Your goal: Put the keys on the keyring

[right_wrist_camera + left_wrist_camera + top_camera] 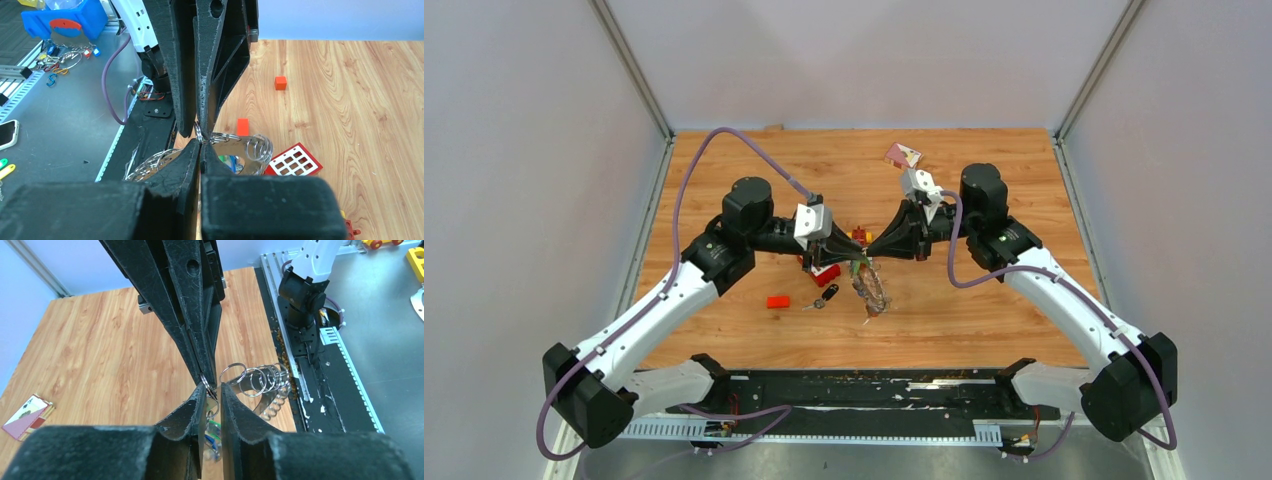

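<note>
Both grippers meet tip to tip above the middle of the table. The keyring (872, 288) hangs tilted below them, a flat metal band rimmed with small split rings (260, 380); green and blue key heads (214, 432) dangle under it. My right gripper (201, 142) is shut on one small ring (207, 382) at the keyring's (250, 150) top. My left gripper (214, 389) has its jaws a narrow gap apart around that same ring, with a silver strip against one finger; whether it grips is unclear. A loose black-headed key (826, 296) lies on the wood.
A red brick (778, 301) lies left of the black key. Red toy pieces (826, 270) sit under the left gripper (849, 252), and a red window piece (294, 161) lies beside the keyring. A card (902, 155) rests at the back. A black rail (874, 390) lines the near edge.
</note>
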Controlling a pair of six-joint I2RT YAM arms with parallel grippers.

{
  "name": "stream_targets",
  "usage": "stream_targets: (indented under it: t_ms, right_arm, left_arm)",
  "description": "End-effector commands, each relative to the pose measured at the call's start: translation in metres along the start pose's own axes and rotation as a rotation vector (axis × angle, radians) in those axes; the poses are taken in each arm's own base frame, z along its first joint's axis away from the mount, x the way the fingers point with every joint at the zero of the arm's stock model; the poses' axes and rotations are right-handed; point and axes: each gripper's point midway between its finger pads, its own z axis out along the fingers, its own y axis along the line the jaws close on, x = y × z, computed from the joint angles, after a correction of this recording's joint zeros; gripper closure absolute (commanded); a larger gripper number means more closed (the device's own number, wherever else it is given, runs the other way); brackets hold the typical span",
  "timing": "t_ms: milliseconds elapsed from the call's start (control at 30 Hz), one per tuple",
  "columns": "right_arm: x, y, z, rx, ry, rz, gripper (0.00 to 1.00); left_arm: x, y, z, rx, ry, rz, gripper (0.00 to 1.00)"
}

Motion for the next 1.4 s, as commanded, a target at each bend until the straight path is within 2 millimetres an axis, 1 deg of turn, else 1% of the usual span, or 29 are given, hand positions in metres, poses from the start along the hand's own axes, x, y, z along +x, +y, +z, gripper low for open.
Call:
stream_targets:
  t_ms: [0, 167, 233, 433, 467, 600, 700, 767, 800, 867, 900, 1033, 1067, 1167, 1267, 1367]
  right_arm:
    - [-0.006, -0.001, -0.001, -0.006, -0.016, -0.053, 1.0]
    - [-0.007, 0.001, -0.001, -0.014, -0.019, -0.058, 1.0]
    - [-0.006, 0.002, -0.001, -0.018, -0.018, -0.056, 1.0]
    - [-0.004, -0.002, -0.001, -0.004, -0.013, -0.072, 1.0]
    - [0.001, -0.002, -0.001, 0.004, 0.002, -0.051, 0.98]
    - [0.01, -0.012, -0.006, 0.076, 0.052, -0.087, 0.77]
    - [0.011, -0.017, -0.014, 0.132, 0.073, -0.115, 0.66]
    - [0.01, -0.02, -0.022, 0.165, 0.077, -0.119, 0.62]
    - [0.009, -0.023, -0.027, 0.184, 0.078, -0.119, 0.61]
    - [0.01, -0.024, -0.033, 0.203, 0.08, -0.115, 0.58]
    - [0.011, -0.025, -0.037, 0.218, 0.081, -0.113, 0.57]
    - [0.018, -0.028, -0.04, 0.242, 0.071, -0.09, 0.54]
    - [0.018, -0.028, -0.039, 0.239, 0.06, -0.082, 0.54]
    - [0.021, -0.028, -0.034, 0.212, 0.025, -0.05, 0.53]
    - [0.02, -0.029, -0.03, 0.196, -0.013, -0.045, 0.53]
    - [0.02, -0.025, -0.022, 0.168, -0.027, -0.034, 0.54]
  left_arm:
    - [-0.005, 0.002, 0.003, -0.002, -0.022, 0.017, 0.8]
    - [-0.003, 0.01, 0.004, -0.039, -0.01, 0.005, 0.93]
    - [-0.002, 0.013, 0.004, -0.05, -0.006, -0.002, 1.0]
    - [0.001, 0.022, 0.0, -0.109, 0.04, -0.033, 1.0]
    - [0.004, 0.024, -0.002, -0.126, 0.071, -0.039, 1.0]
    - [0.019, 0.033, -0.015, -0.177, 0.269, -0.035, 1.0]
    - [0.03, 0.03, -0.028, -0.177, 0.444, -0.01, 1.0]
    - [0.028, 0.029, -0.038, -0.184, 0.538, 0.006, 1.0]
    - [0.035, 0.026, -0.046, -0.188, 0.616, -0.005, 1.0]
    - [0.033, 0.027, -0.051, -0.189, 0.69, 0.008, 1.0]
    - [0.038, 0.024, -0.059, -0.187, 0.763, 0.004, 1.0]
    - [0.037, 0.024, -0.068, -0.173, 0.92, 0.003, 1.0]
    - [0.04, 0.024, -0.067, -0.158, 0.969, -0.001, 1.0]
    - [0.038, 0.026, -0.066, -0.145, 1.047, -0.008, 1.0]
    - [0.034, 0.024, -0.058, -0.123, 1.052, -0.023, 1.0]
    - [0.029, 0.023, -0.046, -0.099, 1.009, -0.034, 1.0]
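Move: The keyring's upper rim, still pinched in the right hand's fingertips, sits level with the left hand's half-open fingers, about 1 cm ahead and 1 cm to the right. Some 30 cm below the left hand on the table lie the key with the black fob, about 4 cm ahead and 7 cm left, the red window block, about 11 cm ahead and 8 cm left, and the toy car, roughly 15 cm straight ahead. Left hand pinches the keyring, carries it about 7 cm forward-left-down, fingers tipping down; right hand opens, sinks away forward-right. ##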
